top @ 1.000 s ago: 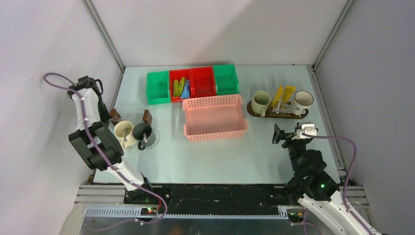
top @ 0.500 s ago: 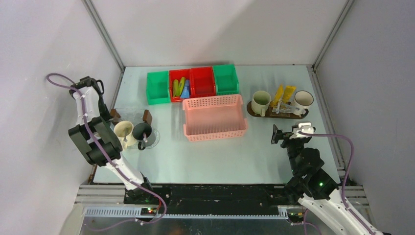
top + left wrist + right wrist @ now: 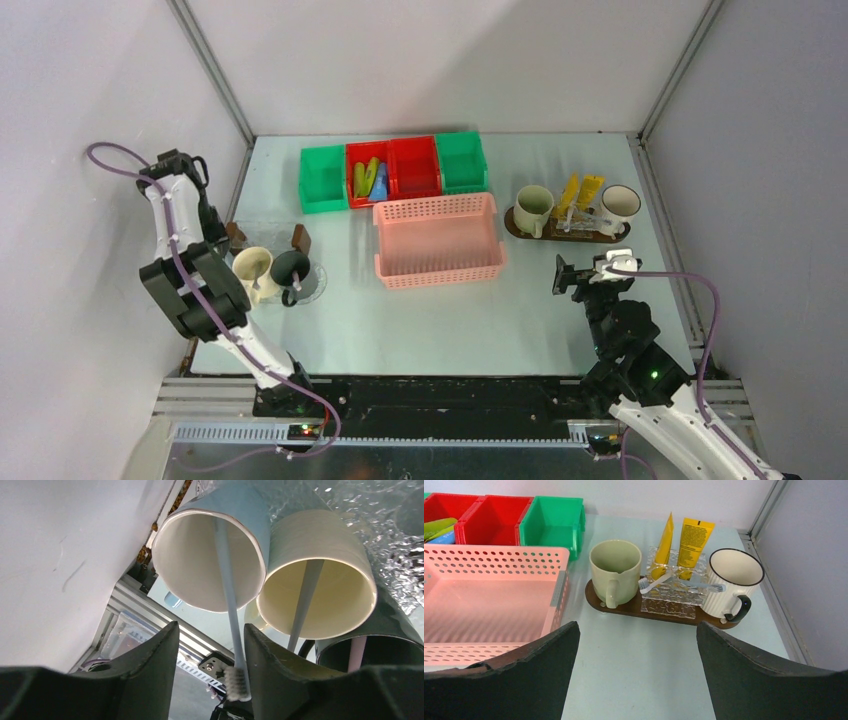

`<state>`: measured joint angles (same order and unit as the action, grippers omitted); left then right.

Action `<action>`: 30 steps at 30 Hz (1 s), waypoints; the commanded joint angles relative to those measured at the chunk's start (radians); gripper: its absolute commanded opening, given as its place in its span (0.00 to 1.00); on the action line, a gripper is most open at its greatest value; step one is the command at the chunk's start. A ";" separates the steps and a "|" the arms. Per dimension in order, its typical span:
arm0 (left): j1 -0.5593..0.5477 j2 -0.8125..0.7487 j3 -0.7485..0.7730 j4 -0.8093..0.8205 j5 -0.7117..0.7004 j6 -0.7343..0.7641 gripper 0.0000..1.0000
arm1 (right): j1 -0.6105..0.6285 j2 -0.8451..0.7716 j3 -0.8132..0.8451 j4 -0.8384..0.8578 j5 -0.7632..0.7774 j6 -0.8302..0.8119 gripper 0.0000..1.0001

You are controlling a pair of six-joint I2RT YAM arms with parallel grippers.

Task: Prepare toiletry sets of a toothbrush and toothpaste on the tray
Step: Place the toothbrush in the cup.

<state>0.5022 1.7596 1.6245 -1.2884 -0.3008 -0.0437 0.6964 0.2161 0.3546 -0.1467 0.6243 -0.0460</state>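
Note:
In the left wrist view my left gripper (image 3: 210,627) is open around a pale toothbrush (image 3: 227,595), its bristles beside the right finger. The brush stands in a light-blue mug (image 3: 235,510). Next to that mug are a cream mug (image 3: 320,545) holding another brush and a dark mug (image 3: 360,655). At the right, the brown tray (image 3: 518,231) carries a green-cream mug (image 3: 532,208), a white mug (image 3: 620,203), yellow tubes (image 3: 580,190) and two brushes (image 3: 651,584) lying on a clear holder. My right gripper (image 3: 568,273) hangs open and empty in front of the tray (image 3: 624,609).
A pink lattice basket (image 3: 438,240) sits mid-table. Behind it stand red and green bins (image 3: 395,170), one holding green and blue tubes (image 3: 370,178). A clear patterned disc (image 3: 312,285) lies under the left mugs. The left wall is close to my left arm.
My left gripper's jaws have opened off the toothbrush, which now stands in the light-blue mug. The right arm has crept slightly left, still open.

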 commanded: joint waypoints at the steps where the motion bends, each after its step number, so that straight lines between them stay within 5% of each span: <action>1: -0.019 -0.111 0.067 0.015 0.038 0.010 0.58 | 0.003 0.014 0.015 0.034 -0.008 -0.016 0.89; 13: -0.159 -0.265 0.067 0.108 0.163 -0.034 0.77 | 0.001 0.013 0.015 0.040 -0.016 -0.018 0.89; 21: -0.384 -0.319 0.014 0.317 0.202 -0.150 0.98 | -0.013 -0.004 0.015 0.047 -0.013 -0.025 0.89; 30: -0.653 -0.250 -0.071 0.664 0.083 -0.205 0.99 | -0.066 -0.009 0.015 0.047 -0.028 -0.023 0.90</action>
<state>-0.0658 1.4830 1.5826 -0.8410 -0.1505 -0.2111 0.6498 0.2146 0.3546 -0.1390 0.6060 -0.0612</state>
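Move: The toothpaste tubes in the red bin lie about 20 cm ahead of my empty left hand, 37 cm to its right and 12 cm lower; the empty green bin is 10 cm nearer on that same row. The blue cup stands roughly 10 cm below this hand, some 2 cm back and 2 cm left; the cream cup is about 9 cm to the right of the blue one. From my right hand the tubes are some 22 cm ahead, 52 cm left. With the toothbrush already let go, I lift my left hand up out from around its head and clear of the blue cup, then sweep right and forward towards the toothpaste bins, some 20 cm right, 14 cm forward and 11 cm up in all. On the way my fingers spread fully, and the wrist tips them up from straight down by about 40 degrees while swinging clockwise. ##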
